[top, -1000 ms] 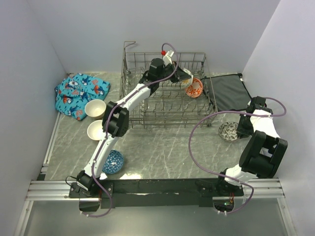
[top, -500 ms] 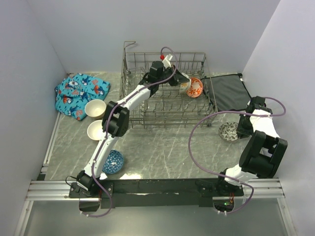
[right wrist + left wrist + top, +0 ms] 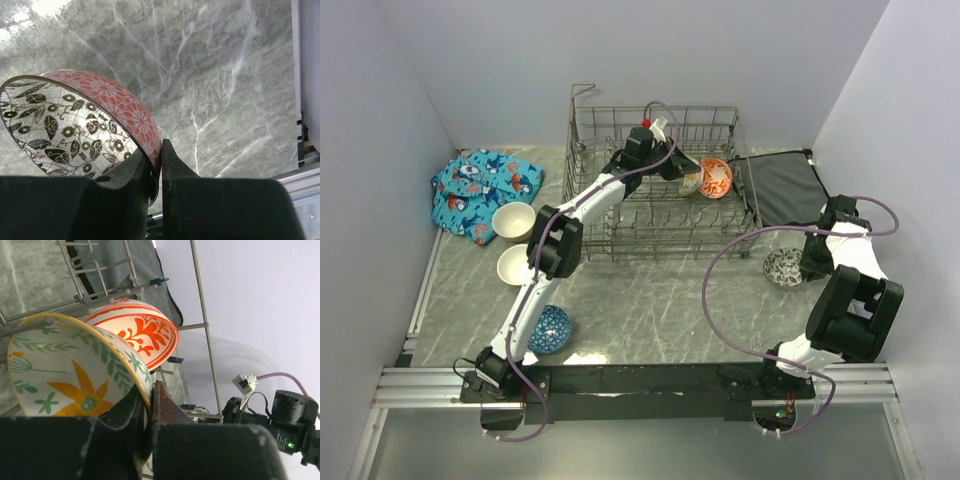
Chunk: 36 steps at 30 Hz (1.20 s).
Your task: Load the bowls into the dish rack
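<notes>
My left gripper (image 3: pixel 682 176) (image 3: pixel 148 396) is shut on the rim of a cream bowl with green leaves and a yellow-orange flower (image 3: pixel 691 184) (image 3: pixel 75 375). It holds the bowl on edge inside the dish rack (image 3: pixel 620 243), right beside an orange-red patterned bowl (image 3: pixel 716 177) (image 3: pixel 145 335) standing among the tines. My right gripper (image 3: pixel 808 262) (image 3: pixel 159 150) is shut on the rim of a black-and-white speckled bowl with a red floral outside (image 3: pixel 783 267) (image 3: pixel 65 125), low over the table at the right. Two cream bowls (image 3: pixel 513 221) (image 3: pixel 514 265) and a blue patterned bowl (image 3: pixel 550 328) sit on the left.
A blue patterned cloth (image 3: pixel 485 190) lies at the far left by the wall. A flat dark grey mat (image 3: pixel 785 188) lies right of the rack. Walls close in at the left, back and right. The rack's wire side (image 3: pixel 200 295) rises just past the held bowl.
My left gripper has lowered the leaf bowl deeper into the rack, closer to the orange-red bowl. The right arm and its bowl have barely moved.
</notes>
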Motion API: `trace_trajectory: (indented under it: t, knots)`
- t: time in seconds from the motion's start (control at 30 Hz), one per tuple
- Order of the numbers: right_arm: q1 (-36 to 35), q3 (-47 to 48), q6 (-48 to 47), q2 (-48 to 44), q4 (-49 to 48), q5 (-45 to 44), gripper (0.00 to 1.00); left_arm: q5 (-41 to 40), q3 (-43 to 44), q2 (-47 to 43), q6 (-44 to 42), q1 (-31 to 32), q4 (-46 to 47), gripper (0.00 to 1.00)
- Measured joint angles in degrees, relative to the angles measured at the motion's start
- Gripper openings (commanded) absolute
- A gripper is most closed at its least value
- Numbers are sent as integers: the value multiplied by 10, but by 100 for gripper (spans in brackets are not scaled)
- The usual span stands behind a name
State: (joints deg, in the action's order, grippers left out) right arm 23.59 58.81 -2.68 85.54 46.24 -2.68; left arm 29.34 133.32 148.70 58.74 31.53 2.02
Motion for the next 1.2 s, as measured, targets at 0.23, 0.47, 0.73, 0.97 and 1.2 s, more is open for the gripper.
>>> trace_trajectory:
  t: [0.23, 0.47, 0.73, 0.97, 1.2]
  knots:
    - [0, 0, 0, 3, 0, -5, 0, -30, 1, 0, 9, -2, -16, 44]
    - [0, 0, -2, 12, -2, -9, 0, -53, 7, 0, 8, -6, -25, 47]
    - [-1, 0, -2, 15, -3, -9, 0, -53, 22, 0, -15, -7, -32, 59]
    - [-1, 3, -2, 18, -3, -9, 0, -70, 45, -31, -117, -14, -71, 60]
    - [-2, 13, -2, 17, -5, -8, 0, -98, -50, -168, -314, -18, -127, 60]
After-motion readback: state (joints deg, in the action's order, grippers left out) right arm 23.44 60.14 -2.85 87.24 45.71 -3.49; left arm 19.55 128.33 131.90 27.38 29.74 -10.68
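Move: The left hand pinches the top rim of the flowered bowl on its side in the rack; the bowl's middle lies about 5 cm below, 2 cm back and 1 cm right. The orange bowl stands 7 cm farther right of it, level with it. The dark mat lies some 24 cm right of the hand, 3 cm back and 16 cm lower. From the right hand, still holding the patterned bowl, the flowered bowl is roughly 21 cm ahead, 28 cm left and 5 cm higher. Left fingers open off the flowered bowl's rim, then rise about 9 cm and pull left, rolling some 30 degrees. ##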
